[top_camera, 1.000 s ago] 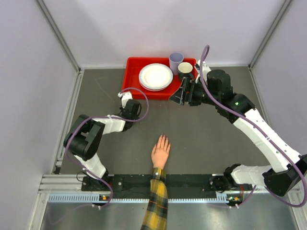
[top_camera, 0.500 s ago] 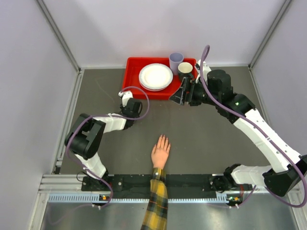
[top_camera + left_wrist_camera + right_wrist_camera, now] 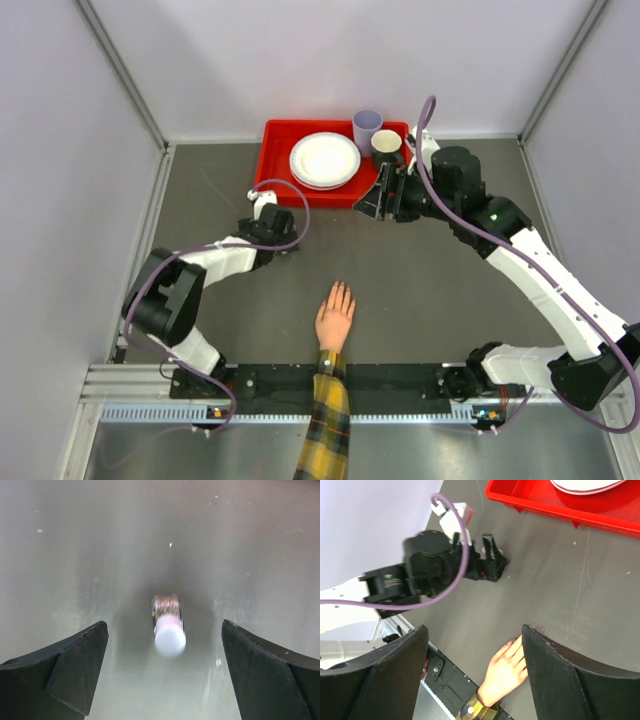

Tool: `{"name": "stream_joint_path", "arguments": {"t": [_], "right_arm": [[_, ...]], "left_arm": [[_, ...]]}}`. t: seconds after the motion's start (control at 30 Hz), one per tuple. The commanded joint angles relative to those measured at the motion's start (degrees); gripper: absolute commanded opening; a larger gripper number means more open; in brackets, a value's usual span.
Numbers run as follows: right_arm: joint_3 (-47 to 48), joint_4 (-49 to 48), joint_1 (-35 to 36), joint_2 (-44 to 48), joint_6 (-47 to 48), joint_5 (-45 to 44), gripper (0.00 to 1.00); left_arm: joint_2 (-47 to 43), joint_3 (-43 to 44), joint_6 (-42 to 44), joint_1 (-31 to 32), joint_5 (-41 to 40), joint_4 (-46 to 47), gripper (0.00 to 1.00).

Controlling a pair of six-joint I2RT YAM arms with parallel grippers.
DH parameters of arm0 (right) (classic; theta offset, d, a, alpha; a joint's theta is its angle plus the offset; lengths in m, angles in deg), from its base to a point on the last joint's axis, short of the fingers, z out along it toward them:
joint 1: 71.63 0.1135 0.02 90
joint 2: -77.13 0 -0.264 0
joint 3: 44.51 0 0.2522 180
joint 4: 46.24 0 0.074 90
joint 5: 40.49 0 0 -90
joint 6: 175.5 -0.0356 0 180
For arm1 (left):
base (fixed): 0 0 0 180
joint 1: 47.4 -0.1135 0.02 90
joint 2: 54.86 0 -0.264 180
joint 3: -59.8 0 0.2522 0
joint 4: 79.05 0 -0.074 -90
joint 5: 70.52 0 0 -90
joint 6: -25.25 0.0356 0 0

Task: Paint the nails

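A peach hand (image 3: 335, 320) with a plaid sleeve lies palm down at the table's near edge, fingers pointing away. Its nails (image 3: 341, 288) are tiny at the fingertips, and in the right wrist view the nails (image 3: 512, 642) are partly hidden by my right finger. My left gripper (image 3: 290, 238) is low over the table to the hand's upper left. In the left wrist view my left gripper (image 3: 163, 629) is open wide, with a small clear bottle with a pale cap (image 3: 169, 626) free between the jaws. My right gripper (image 3: 385, 195) hovers by the tray, open and empty.
A red tray (image 3: 278, 160) at the back holds a white plate (image 3: 325, 159). A lilac cup (image 3: 367, 127) and a dark cup (image 3: 387, 146) stand at the tray's right end. Grey walls close in left and right. The left arm's purple cable (image 3: 290, 195) loops above its wrist.
The left gripper has opened and let go of the bottle. The left arm's elbow has swung out to the left. The right arm and the hand have not moved.
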Motion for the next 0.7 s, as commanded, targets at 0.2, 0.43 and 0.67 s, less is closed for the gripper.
{"name": "stream_joint_path", "arguments": {"t": [0.2,0.43,0.67], "right_arm": [[1.6,2.0,-0.3,3.4,5.9,-6.8,0.75],[3.3,7.6,-0.3,11.7,13.8,-21.9,0.85],[10.1,9.1,-0.4,21.9,19.7,-32.1,0.99]], "left_arm": [[-24.9,15.1,9.7,-0.1,11.3,-15.4,0.99],[-38.0,26.2,20.6,-0.1,18.2,-16.1,0.99],[-42.8,34.3,24.1,-0.1,21.0,-14.0,0.99]]}}
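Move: The nail polish bottle stands right by the left hand's already open fingers, about 2 cm ahead, centred between them sideways, its middle some 2 cm lower. From this hand the plates in the red tray lie roughly 23 cm ahead and 13 cm to the right; the mannequin hand is about 16 cm back and 14 cm right. From the raised right hand the bottle is around 10 cm ahead, 21 cm left and 30 cm below. No contact begins: with fingers staying wide open, the left hand leaves the bottle, sweeping up some 45 cm and drawing back only in the later part, while the wrist tips up by about 50 degrees and turns clockwise. The right hand, after a short wait, swings right, away from the bottle, then rises too, tilting up, turning clockwise and opening wider. ##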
